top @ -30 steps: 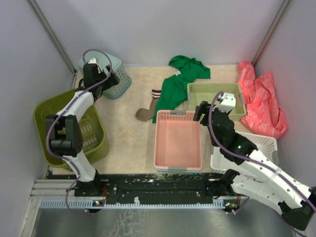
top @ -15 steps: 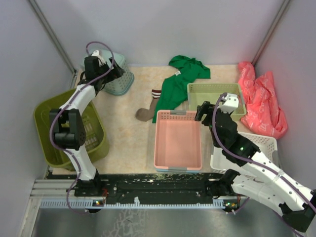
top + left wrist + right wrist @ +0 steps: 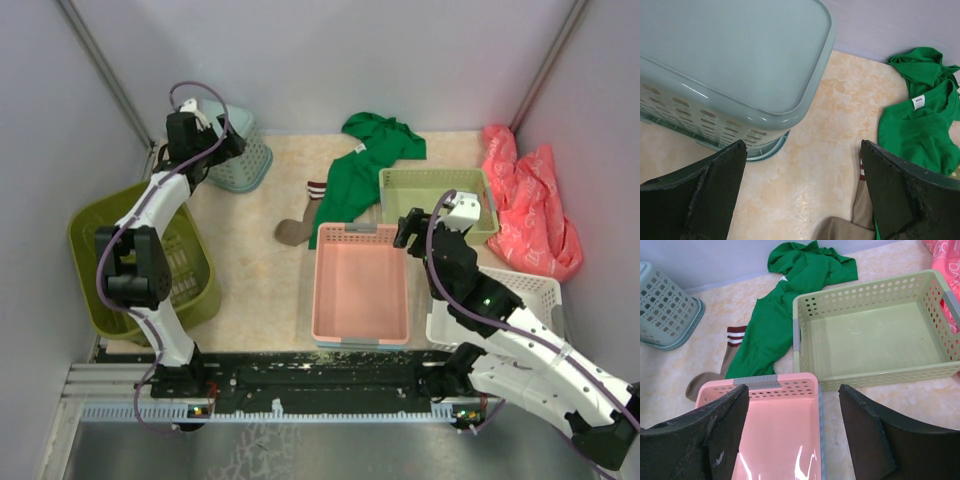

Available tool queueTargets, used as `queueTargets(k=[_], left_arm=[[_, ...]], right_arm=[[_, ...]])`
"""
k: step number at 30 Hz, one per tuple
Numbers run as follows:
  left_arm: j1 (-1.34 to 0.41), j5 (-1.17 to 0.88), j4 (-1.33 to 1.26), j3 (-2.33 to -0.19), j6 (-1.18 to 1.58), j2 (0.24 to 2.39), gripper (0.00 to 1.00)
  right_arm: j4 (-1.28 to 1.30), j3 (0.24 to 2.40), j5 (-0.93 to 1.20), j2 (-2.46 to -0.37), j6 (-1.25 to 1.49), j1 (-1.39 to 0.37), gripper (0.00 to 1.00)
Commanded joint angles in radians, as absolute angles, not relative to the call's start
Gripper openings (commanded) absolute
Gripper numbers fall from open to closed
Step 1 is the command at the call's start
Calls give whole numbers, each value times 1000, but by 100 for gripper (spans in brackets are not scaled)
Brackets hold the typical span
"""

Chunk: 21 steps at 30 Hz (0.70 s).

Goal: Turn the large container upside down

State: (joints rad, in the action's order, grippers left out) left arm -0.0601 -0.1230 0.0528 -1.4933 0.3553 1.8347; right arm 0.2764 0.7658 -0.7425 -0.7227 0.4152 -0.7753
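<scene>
The large container [image 3: 95, 318], a deep olive-green basket with slotted sides, stands upright with its mouth up at the left edge of the floor. Only the top view shows it, and no gripper touches it. My left arm reaches over it to the back left corner. There my left gripper [image 3: 222, 152] [image 3: 803, 145] hangs open over bare floor, just right of a teal basket [image 3: 245, 160] [image 3: 735, 60] that stands base-up. My right gripper [image 3: 408, 228] [image 3: 792, 388] is open and empty above the far end of a pink tray [image 3: 360, 290] [image 3: 775, 430].
A shallow light-green basket [image 3: 440, 200] [image 3: 875, 335] sits behind the pink tray, and a white basket [image 3: 535, 290] at the right. A green garment [image 3: 365, 165] [image 3: 920, 125] and a brown sock [image 3: 295, 230] [image 3: 715, 372] lie mid-floor. A pink cloth [image 3: 530, 200] lies by the right wall.
My left gripper has moved back towards the wall, and the teal basket has shifted right beside it. The right arm has barely moved.
</scene>
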Motion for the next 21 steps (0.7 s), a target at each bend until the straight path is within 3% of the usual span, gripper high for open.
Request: queueTargets(k=[1,11,16,21], left_arm=[[-58,-87,69,-1500,360,1820,100],[-66,-214,-4,-1681,367,1974,100],[-96,-276,152,-1918,325,2097,99],[-155,-278,109,-1751,281,1920,100]], right_arm=[[240,776,-747,-718,419,-770,73],[250,785,-745,-709,418,-770,73],[276,797,-745,-702,440,-770,73],[279,764,-758,-671,463,-770,73]])
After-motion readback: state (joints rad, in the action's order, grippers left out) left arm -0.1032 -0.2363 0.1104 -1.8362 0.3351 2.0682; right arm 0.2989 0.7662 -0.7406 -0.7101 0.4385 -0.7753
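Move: The overturned large container stands close by the left hand: its middle is about 5 cm ahead, 8 cm to the left and some 7 cm below. The brown sock lies roughly 11 cm back and 13 cm to the right, the green shirt about 28 cm to the right and 2 cm back, both some 17 cm lower than this hand. From the idle right hand the container is about 27 cm ahead and 42 cm to the left. Forward first, after a brief pause, goes the left hand, some 6 cm, pushing the near side of the overturned container by its right end towards the back wall with the fingers wide open. It then swings to the right, about 5 cm in all, rising slightly, turning some 10 degrees clockwise and easing back a centimetre at the end. ##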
